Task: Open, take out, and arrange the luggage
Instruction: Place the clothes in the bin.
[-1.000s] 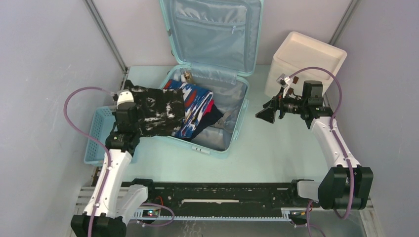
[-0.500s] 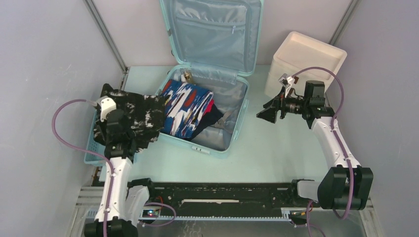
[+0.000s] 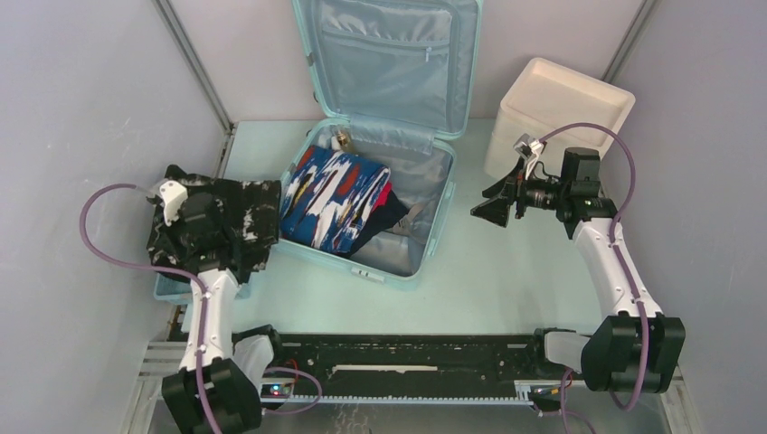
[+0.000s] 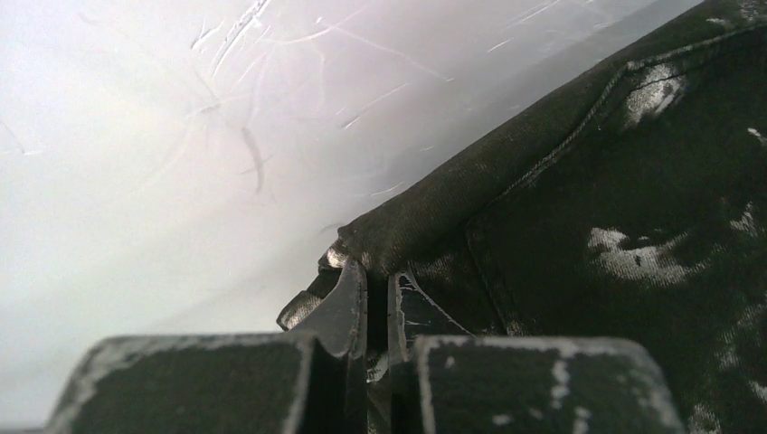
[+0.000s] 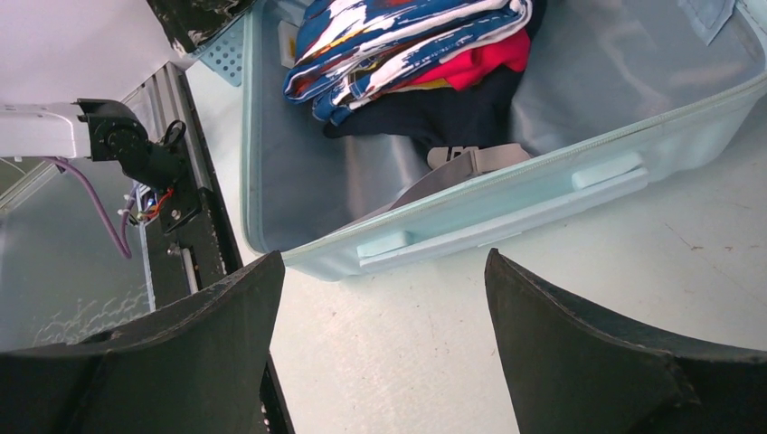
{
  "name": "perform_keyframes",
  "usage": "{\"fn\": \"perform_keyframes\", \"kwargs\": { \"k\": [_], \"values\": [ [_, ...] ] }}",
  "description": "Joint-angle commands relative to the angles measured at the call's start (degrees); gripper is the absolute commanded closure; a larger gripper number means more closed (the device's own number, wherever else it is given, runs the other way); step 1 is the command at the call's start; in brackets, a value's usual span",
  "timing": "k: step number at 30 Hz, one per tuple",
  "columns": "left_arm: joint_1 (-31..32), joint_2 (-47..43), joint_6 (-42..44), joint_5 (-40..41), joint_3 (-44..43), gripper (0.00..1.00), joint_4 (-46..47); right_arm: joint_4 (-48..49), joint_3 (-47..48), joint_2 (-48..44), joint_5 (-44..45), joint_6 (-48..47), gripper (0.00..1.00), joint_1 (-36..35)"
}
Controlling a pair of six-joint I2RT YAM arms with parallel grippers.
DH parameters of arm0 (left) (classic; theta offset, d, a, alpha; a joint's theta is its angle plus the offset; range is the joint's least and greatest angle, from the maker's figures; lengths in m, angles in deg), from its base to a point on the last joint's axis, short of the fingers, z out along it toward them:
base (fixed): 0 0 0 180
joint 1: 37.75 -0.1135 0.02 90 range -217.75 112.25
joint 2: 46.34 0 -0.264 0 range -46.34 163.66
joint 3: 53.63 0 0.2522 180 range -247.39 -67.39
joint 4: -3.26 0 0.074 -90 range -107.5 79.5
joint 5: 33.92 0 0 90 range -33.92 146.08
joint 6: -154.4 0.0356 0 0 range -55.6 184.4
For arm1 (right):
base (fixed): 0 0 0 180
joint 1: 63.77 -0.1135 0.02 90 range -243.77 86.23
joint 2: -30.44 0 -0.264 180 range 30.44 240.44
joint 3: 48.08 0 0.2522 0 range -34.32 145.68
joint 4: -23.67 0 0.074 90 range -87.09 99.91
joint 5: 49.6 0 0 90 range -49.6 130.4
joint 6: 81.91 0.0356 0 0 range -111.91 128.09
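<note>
The luggage [image 3: 389,271] lies open mid-table with its lid [image 3: 389,54] upright against the back wall. Inside is a folded blue, white and red patterned cloth [image 3: 330,199] on dark clothes [image 5: 443,117]. My left gripper [image 4: 375,280] is shut on the hem of a black garment with white flecks [image 3: 240,217]. The garment hangs over the small blue basket [image 3: 167,287], left of the luggage. My right gripper [image 3: 488,210] hovers open and empty to the right of the luggage, facing its right side.
A cream-white box [image 3: 561,113] stands at the back right, just behind my right wrist. The left wall [image 4: 181,136] is close beside my left gripper. A small bottle-like item [image 3: 342,140] sits at the luggage's hinge end.
My left arm has carried the black garment leftwards, off the luggage's left rim to over the basket, uncovering more of the patterned cloth. The right gripper has barely moved.
</note>
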Motion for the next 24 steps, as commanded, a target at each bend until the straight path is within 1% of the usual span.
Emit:
{"fn": "perform_keyframes", "kwargs": {
  "k": [1, 3, 5, 6, 8, 10, 11, 13, 14, 15, 16, 18, 20, 22, 23, 24],
  "values": [
    [-3.10, 4.30, -6.45, 6.57, -3.53, 1.00, 3.18, 0.38, 0.96, -1.73, -1.35, 0.76, 0.09, 0.24],
    [-3.72, 7.05, -9.29, 6.37, -5.84, 0.99, -0.64, 0.40, 0.98, -1.87, -1.28, 0.71, 0.09, 0.24],
    [-3.96, 9.86, -11.63, 6.57, -7.58, 0.94, -3.32, 0.42, 0.97, -1.95, -1.18, 0.70, 0.09, 0.31],
    [-4.03, 11.01, -13.31, 7.49, -8.30, 0.88, -4.81, 0.38, 0.97, -1.95, -1.17, 0.63, 0.09, 0.33],
    [-4.03, 12.75, -16.37, 9.89, -9.29, 0.71, -7.16, 0.30, 0.97, -1.95, -1.09, 0.54, 0.09, 0.33],
    [-3.89, 12.96, -18.39, 11.94, -10.12, 0.58, -8.56, 0.31, 0.97, -1.96, -1.09, 0.45, 0.09, 0.33],
    [-3.98, 12.73, -19.24, 12.44, -10.78, 0.48, -9.56, 0.29, 0.98, -1.91, -1.09, 0.40, 0.09, 0.35],
    [-3.95, 12.04, -22.19, 12.42, -12.76, 0.23, -12.61, 0.29, 0.98, -1.89, -1.09, 0.36, 0.09, 0.33],
    [-3.98, 11.82, -23.23, 12.33, -13.92, 0.16, -14.53, 0.35, 0.98, -1.79, -1.04, 0.36, 0.09, 0.33],
    [-3.94, 11.59, -25.16, 12.08, -15.40, 0.11, -17.19, 0.23, 0.93, -1.76, -1.00, 0.28, 0.09, 0.33],
    [-3.80, 11.39, -27.00, 11.45, -16.89, 0.09, -19.77, 0.20, 0.97, -1.77, -0.93, 0.28, 0.09, 0.33],
    [-3.53, 10.34, -30.68, 8.65, -19.52, 0.08, -24.39, 0.16, 0.93, -1.70, -0.75, 0.11, 0.09, 0.33],
    [-2.86, 8.13, -31.49, 3.92, -20.60, 0.08, -26.32, 0.02, 0.97, -1.60, -0.50, -0.11, 0.09, 0.33],
    [-1.93, 5.19, -30.93, -2.70, -20.29, 0.08, -26.05, -0.12, 0.98, -1.52, -0.23, -0.53, 0.09, 0.38],
    [-1.61, 3.43, -29.75, -7.24, -19.70, 0.08, -24.97, -0.23, 0.98, -1.52, -0.14, -0.79, 0.09, 0.42],
    [-1.51, 1.50, -28.11, -13.78, -18.57, 0.08, -24.11, -0.32, 0.98, -1.48, -0.12, -1.06, 0.09, 0.42]
  ]
}}
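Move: Below the left hand, whose shut fingers still grip one end of the dark clothes, lies the light-blue bin, its middle roughly level with the hand, about 5 cm to the right and 19 cm down. The open suitcase's middle is some 42 cm to the right and 8 cm ahead; in it, the patterned clothes lie about 35 cm right and 8 cm ahead. From the right hand, the bin is roughly 64 cm left, 9 cm back and 21 cm below. Sinking about 4 cm towards the bin while easing some 2 cm farther left, the left hand spreads its fingers wide and lets go of the dark clothes. It then climbs roughly 7 cm away from the bin empty, having turned counter-clockwise some 15 degrees before swinging partly back, its fingertips tipping slightly down. ##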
